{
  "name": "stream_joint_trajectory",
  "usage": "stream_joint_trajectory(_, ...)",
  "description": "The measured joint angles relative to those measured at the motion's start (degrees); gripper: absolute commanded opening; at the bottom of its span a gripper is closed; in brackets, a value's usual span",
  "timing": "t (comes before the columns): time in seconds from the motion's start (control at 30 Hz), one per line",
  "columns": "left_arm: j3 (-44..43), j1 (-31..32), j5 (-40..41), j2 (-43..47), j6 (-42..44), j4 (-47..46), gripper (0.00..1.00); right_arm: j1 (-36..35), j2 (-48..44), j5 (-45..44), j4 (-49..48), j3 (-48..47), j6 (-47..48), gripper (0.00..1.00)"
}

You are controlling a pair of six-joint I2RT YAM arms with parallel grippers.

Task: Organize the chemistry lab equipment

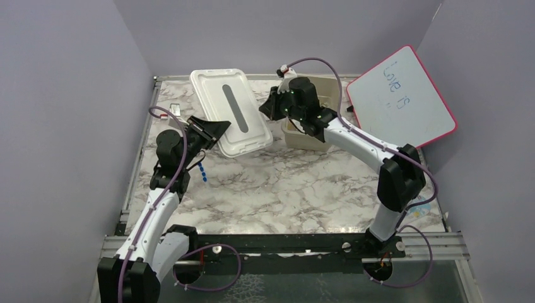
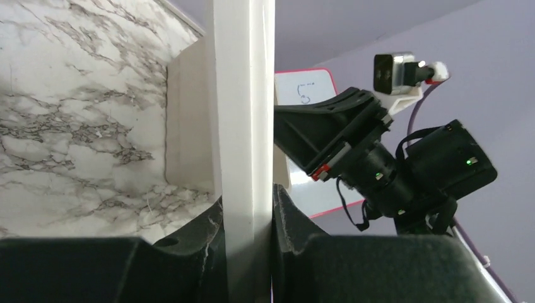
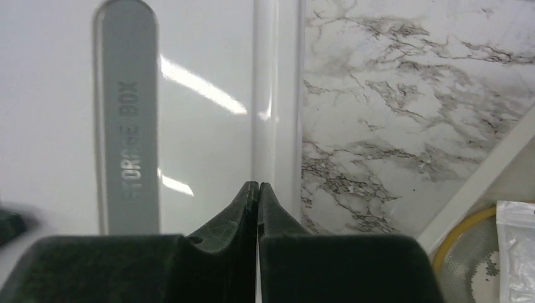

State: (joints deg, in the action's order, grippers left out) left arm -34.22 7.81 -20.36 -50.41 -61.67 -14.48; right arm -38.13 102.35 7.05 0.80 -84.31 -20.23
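Observation:
The white lid (image 1: pixel 233 110) is held tilted above the back of the table, and my left gripper (image 1: pixel 213 129) is shut on its near-left edge. In the left wrist view the lid's rim (image 2: pixel 246 113) stands upright, pinched between the jaws of the left gripper (image 2: pixel 247 211). My right gripper (image 1: pixel 271 104) is at the lid's right side. It (image 3: pixel 258 186) is shut with nothing between its jaws, tips over the lid's raised rim (image 3: pixel 268 95). Thin blue-capped tubes (image 1: pixel 200 169) lie on the marble beside the left arm. A round yellow-rimmed dish (image 3: pixel 467 259) and a clear packet (image 3: pixel 517 243) show inside the tub.
The beige tub (image 1: pixel 303 140) stands behind the right arm, mostly hidden; its rim (image 3: pixel 470 189) shows in the right wrist view. A pink-framed whiteboard (image 1: pixel 400 95) leans at the back right.

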Motion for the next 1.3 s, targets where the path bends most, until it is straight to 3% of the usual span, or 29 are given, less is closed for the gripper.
stream_joint_trajectory(0.2,-1.7,-0.2,-3.5,0.0,1.5,0.8,0.00,1.3,-6.8,0.3,-0.6,2.8,-3.5,0.50)
stream_joint_trajectory(0.3,-4.5,-0.2,-5.5,0.0,2.1,1.3,0.00,3.0,-11.1,1.1,-0.8,5.3,-5.4,0.61)
stream_joint_trajectory(0.53,-12.4,-0.1,-11.1,-1.7,1.9,1.0,0.00,10.4,-16.8,8.3,-1.7,8.7,-11.5,0.67)
stream_joint_trajectory(0.77,-19.5,3.8,-14.4,-14.1,1.4,-0.4,0.00,15.7,-21.6,10.2,-3.3,15.6,-13.3,0.67)
stream_joint_trajectory(0.93,-25.5,9.1,-14.9,-23.5,1.2,-0.3,0.00,16.8,-26.9,5.2,-0.5,17.4,-11.8,0.67)
stream_joint_trajectory(1.3,-43.9,16.6,-16.3,-47.1,-1.6,-2.2,0.00,20.3,-39.7,-15.0,7.8,26.2,-7.6,0.67)
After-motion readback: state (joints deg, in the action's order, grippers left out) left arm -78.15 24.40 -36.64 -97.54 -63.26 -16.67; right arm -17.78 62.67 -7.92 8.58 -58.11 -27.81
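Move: My left hand pinches the lid, whose middle is about 5 cm ahead and 3 cm to the right; it is bound for the storage box, some 15 cm ahead, 27 cm right and 22 cm below. The row of blue caps lies roughly 13 cm left, 3 cm back and 27 cm below. From my shut right hand at the lid's right edge, the box is about 18 cm right, 7 cm ahead and 18 cm below. I carry the lid towards and over the box with my left hand, keeping my pinch: first up about 9 cm, then mainly right some 19 cm and forward, sinking a little, while turning about 30 degrees clockwise. My right hand opens wide and clears off rightwards across the box, about 25 cm, ending higher and turned clockwise. ##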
